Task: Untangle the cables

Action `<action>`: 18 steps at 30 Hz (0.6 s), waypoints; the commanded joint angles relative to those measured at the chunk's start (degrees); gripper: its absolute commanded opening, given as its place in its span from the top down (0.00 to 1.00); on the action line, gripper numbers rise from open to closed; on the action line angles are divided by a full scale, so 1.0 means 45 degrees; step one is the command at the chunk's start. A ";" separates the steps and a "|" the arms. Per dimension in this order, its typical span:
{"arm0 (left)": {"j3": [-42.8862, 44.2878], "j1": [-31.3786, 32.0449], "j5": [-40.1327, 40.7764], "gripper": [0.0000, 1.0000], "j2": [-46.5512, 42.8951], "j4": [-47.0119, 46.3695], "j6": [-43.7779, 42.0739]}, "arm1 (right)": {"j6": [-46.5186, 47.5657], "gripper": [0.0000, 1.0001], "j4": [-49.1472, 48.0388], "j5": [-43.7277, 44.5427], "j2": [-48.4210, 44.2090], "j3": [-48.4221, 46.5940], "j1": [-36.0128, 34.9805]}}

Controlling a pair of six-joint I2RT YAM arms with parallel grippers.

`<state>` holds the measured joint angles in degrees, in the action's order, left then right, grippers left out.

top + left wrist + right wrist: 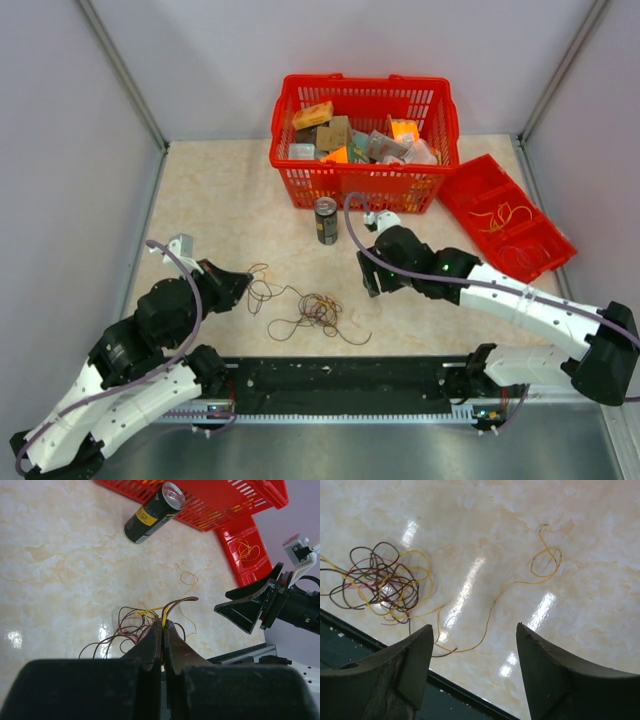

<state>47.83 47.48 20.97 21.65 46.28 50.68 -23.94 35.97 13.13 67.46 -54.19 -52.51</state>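
A tangle of dark brown and yellow cables (318, 310) lies on the marble table near the front rail. My left gripper (243, 284) sits at the tangle's left end. In the left wrist view, this gripper (163, 623) is shut on a yellow and a brown cable that run out to the tangle (131, 626). My right gripper (372, 282) hovers right of the tangle. In the right wrist view, it (475, 629) is open with nothing between its fingers. Below it a loose yellow cable (547, 562) curls away from the tangle (382, 582).
A black drink can (326, 220) stands in front of a red basket (360, 186) filled with packets. A red tray (472, 186) at the right holds orange wires. A black rail (340, 385) runs along the near edge. Grey walls enclose the table.
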 commanded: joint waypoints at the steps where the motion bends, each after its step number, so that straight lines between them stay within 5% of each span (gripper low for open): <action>1: 0.0445 0.0014 -0.0402 1.00 0.0111 -0.0578 -0.0090 | 0.1549 0.32 -0.1190 -0.0275 -0.0247 -0.1062 -0.1121; 6: 0.0386 -0.0005 -0.0520 1.00 -0.0103 -0.0500 0.0164 | 0.2295 0.31 -0.5427 -0.4084 0.1118 -0.0437 -0.1904; 13: 0.0210 0.0014 -0.0676 1.00 -0.0319 -0.0422 0.0438 | 0.1846 0.35 -0.8401 -0.3914 0.3442 -0.1275 -0.3115; 18: 0.0152 0.0014 -0.0657 1.00 -0.0397 -0.0266 0.0458 | 0.1844 0.79 -0.8051 -0.3016 0.4130 -0.2059 -0.3409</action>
<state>48.03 47.48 18.61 20.62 46.39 52.27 -15.57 5.21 -2.68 86.02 -58.85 -66.76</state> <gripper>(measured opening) 0.019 0.341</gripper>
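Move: The brown cable strand strung from the left fingers down to the tangle has its middle about 18 cm to the right hand's left, 5 cm back, and near its height. The tangle lies on the table 12 cm left, 4 cm back and 12 cm below that hand; the can is 17 cm ahead, 9 cm left, its middle 6 cm lower. From the left hand, the strand's middle is 6 cm right, level fore-and-aft, 11 cm below. Around the brown strand below the left gripper, the right fingers begin to close, about half shut from wide open. The right hand gets there by sweeping some 18 cm left and 5 cm back over the tangle, rising slightly then sinking, turning about 30 degrees counter-clockwise with its left side tipping up. The left hand keeps its pinch on the brown and yellow cables, nearly still. ##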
